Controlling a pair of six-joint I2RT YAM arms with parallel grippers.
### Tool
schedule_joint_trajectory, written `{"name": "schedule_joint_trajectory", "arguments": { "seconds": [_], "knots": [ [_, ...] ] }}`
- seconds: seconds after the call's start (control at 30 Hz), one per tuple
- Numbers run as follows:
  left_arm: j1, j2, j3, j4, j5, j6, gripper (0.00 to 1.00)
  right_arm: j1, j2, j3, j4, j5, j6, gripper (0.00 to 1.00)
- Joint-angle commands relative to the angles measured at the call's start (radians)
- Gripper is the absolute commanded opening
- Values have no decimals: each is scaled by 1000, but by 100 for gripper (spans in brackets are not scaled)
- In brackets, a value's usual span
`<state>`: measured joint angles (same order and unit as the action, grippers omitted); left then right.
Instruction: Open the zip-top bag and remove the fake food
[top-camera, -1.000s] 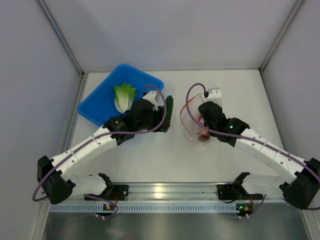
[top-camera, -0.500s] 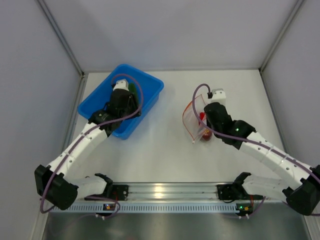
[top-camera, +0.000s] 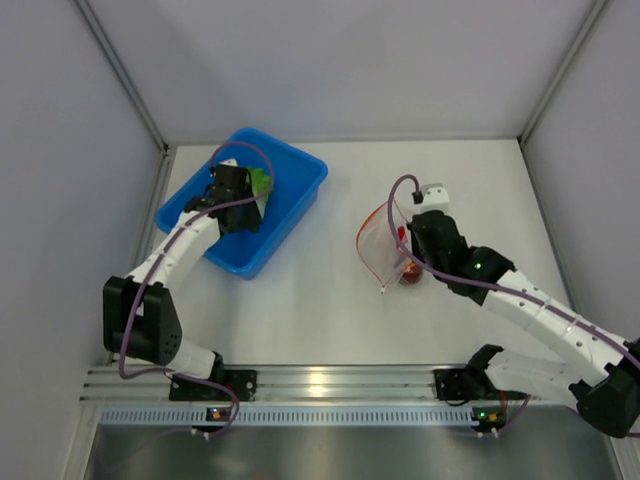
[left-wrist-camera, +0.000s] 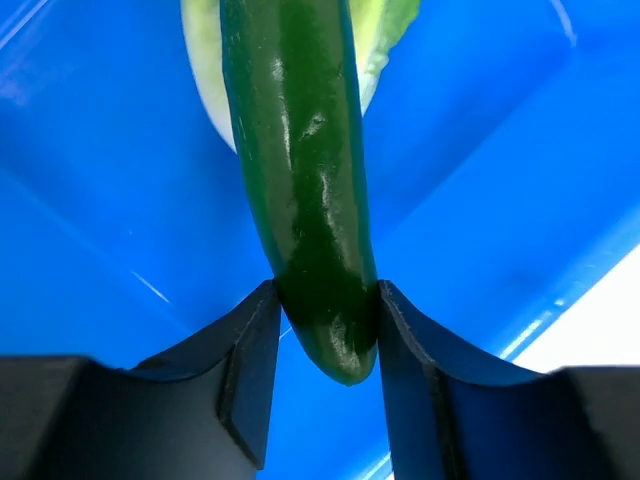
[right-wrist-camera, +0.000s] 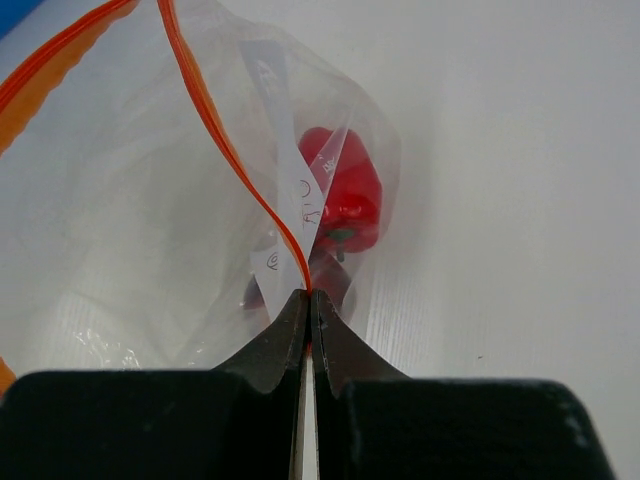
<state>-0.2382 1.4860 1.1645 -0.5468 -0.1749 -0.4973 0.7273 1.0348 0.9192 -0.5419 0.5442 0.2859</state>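
Note:
The zip-top bag (right-wrist-camera: 130, 220) is clear with an orange-red zipper strip, and its mouth gapes open. My right gripper (right-wrist-camera: 308, 300) is shut on one side of that strip and holds the bag (top-camera: 375, 245) up off the table. A red pepper (right-wrist-camera: 345, 195) and a dark round piece (top-camera: 411, 270) lie inside the bag. My left gripper (left-wrist-camera: 325, 320) is opening around the end of a dark green cucumber (left-wrist-camera: 305, 170) over the blue bin (left-wrist-camera: 500, 150). The green-white lettuce (left-wrist-camera: 385, 30) lies in the bin behind the cucumber. From above, the left gripper (top-camera: 245, 205) hangs over the bin beside the lettuce (top-camera: 262, 182).
The blue bin (top-camera: 295, 175) stands at the back left of the white table, near the left wall. The bag and right arm occupy the right middle. Grey walls close in the table on three sides, with the arms' rail along the near edge.
My left arm carried the cucumber from beside the bag leftward to above the blue bin. The right gripper kept its hold on the bag's strip and shifted only slightly.

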Motion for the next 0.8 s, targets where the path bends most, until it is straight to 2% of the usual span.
{"name": "schedule_joint_trajectory", "arguments": {
  "seconds": [0.0, 0.1, 0.13, 0.33, 0.4, 0.5, 0.6, 0.7, 0.77],
  "knots": [
    [2, -23, 72, 16, 8, 22, 47, -17, -18, -11, 66, -81, -17, 0],
    [2, -47, 69, 16, 26, 22, 59, -25, -5, -26, 88, -104, 2, 0],
    [2, -61, 64, 16, 35, 25, 98, -26, -2, -29, 89, -107, 9, 0],
    [2, -127, 49, 16, 32, 36, 98, -28, 1, -29, 105, -147, 39, 0],
    [2, -147, 47, 16, 73, 23, 98, -28, -4, -26, 105, -158, 44, 0],
    [0, -182, 58, 19, 237, -9, 98, -28, -13, -20, 108, -170, 45, 0],
    [-16, -207, 63, 27, 279, -21, 98, -28, -19, -20, 109, -174, 52, 0],
    [-104, -239, 83, 33, 253, -40, 98, -28, -22, -11, 100, -187, 61, 0],
    [-203, -254, 95, 45, 229, -58, 98, -28, -24, -5, 100, -191, 78, 0]
  ]
}}
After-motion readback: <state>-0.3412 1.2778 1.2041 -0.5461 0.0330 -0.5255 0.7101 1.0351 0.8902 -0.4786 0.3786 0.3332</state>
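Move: Under the left hand, which holds the cucumber by its near end, lies the blue bin; its floor's middle is about 8 cm ahead, 1 cm left and 9 cm below. The lettuce is some 9 cm straight ahead, 7 cm down; the bag's mouth is roughly 28 cm right and 5 cm back. From the right hand, gripping the zip edge, that bin middle is about 15 cm ahead and 36 cm left, 15 cm below. Opening wide over the bin, the left fingers let go of the cucumber as the hand begins to rise; it climbs nearly straight, then swings right and somewhat back towards the bag, ending about 9 cm higher and 7 cm to the right. The right hand stays shut on the zip edge and shifts some 3 cm left, dipping slightly and rolling a little. ##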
